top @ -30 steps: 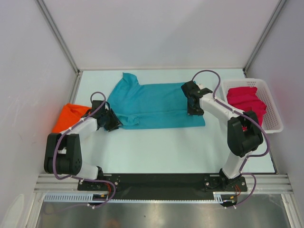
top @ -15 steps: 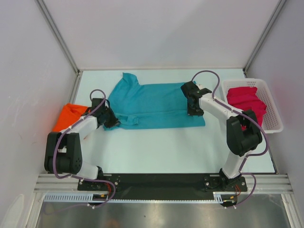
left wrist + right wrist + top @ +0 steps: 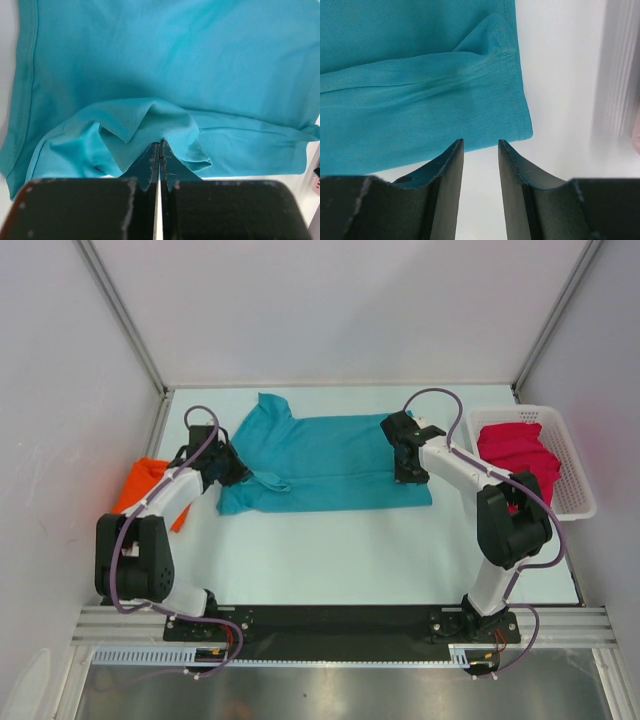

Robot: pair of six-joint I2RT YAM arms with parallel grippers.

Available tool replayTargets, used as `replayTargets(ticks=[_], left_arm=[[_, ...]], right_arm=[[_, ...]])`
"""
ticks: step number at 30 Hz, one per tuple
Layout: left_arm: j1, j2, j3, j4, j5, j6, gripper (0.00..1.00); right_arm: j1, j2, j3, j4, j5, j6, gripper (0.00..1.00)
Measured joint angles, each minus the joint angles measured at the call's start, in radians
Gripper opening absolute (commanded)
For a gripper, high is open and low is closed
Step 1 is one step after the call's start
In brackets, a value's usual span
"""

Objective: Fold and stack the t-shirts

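A teal t-shirt (image 3: 320, 460) lies spread across the back middle of the table. My left gripper (image 3: 230, 470) is shut on a bunched fold of its left side; the left wrist view shows the fold (image 3: 150, 120) pinched at the fingertips of the gripper (image 3: 160, 146). My right gripper (image 3: 410, 468) is open and empty by the shirt's right hem. In the right wrist view the hem corner (image 3: 520, 125) lies just beyond the gripper (image 3: 480, 142). An orange t-shirt (image 3: 140, 485) lies at the left edge, partly behind my left arm. A magenta-pink t-shirt (image 3: 515, 450) lies in the basket.
A white slotted basket (image 3: 575, 490) stands at the right edge, close to my right arm. White walls with metal posts close in the back and sides. Bare white table lies between the teal shirt and the arm bases.
My left gripper has moved toward the far side with the teal fold in it, dragging the shirt's left part along. The right arm has not moved.
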Motion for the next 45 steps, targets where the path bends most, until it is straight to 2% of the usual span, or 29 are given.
replayTargets(ticks=[5,12,14,18,24,29,36,45], left_arm=[[0.0,0.069,0.083,-0.01,-0.014,0.0,0.0],[-0.001,0.256,0.273,-0.03,-0.045,0.0,0.0],[-0.001,0.296,0.322,-0.045,-0.052,0.0,0.03],[-0.001,0.36,0.415,-0.074,-0.061,0.0,0.31],[-0.001,0.364,0.452,-0.111,-0.078,0.001,0.48],[-0.001,0.282,0.337,-0.109,-0.09,0.002,0.59],[-0.001,0.09,0.085,-0.133,-0.167,0.002,0.61],[-0.001,0.006,-0.02,-0.137,-0.267,0.008,0.62]], right_arm=[[0.0,0.0,0.0,-0.002,0.009,-0.003,0.39],[-0.007,0.0,0.0,-0.018,0.024,-0.011,0.4],[-0.011,-0.002,0.0,-0.022,0.027,-0.018,0.4],[-0.031,-0.017,-0.014,-0.024,0.032,-0.023,0.4],[-0.047,-0.035,-0.019,-0.029,0.037,-0.023,0.4],[-0.047,-0.04,-0.034,-0.025,0.035,-0.023,0.4],[-0.038,-0.04,-0.064,-0.01,0.021,-0.024,0.4],[-0.029,-0.04,-0.113,0.024,-0.002,-0.026,0.4]])
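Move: The left hand has a loose flap of the teal shirt pinched above the shirt's left part; the spot for it lies about 8 cm ahead and 6 cm below. The shirt's near left corner is roughly 6 cm back and 6 cm left, and the orange shirt some 21 cm left and 2 cm back. From the right hand, the near right corner is about 5 cm right, 2 cm back and 5 cm below; the white basket is around 26 cm right and 4 cm ahead. Forward goes the left hand, about 10 cm and nearly level, carrying the pinched teal flap over the shirt, then opens to let go of it. It draws back some 13 cm, swinging left and sinking towards the near left corner, its left side tilting up. The open right hand shifts about 3 cm right, then eases back and down towards the near right corner. ##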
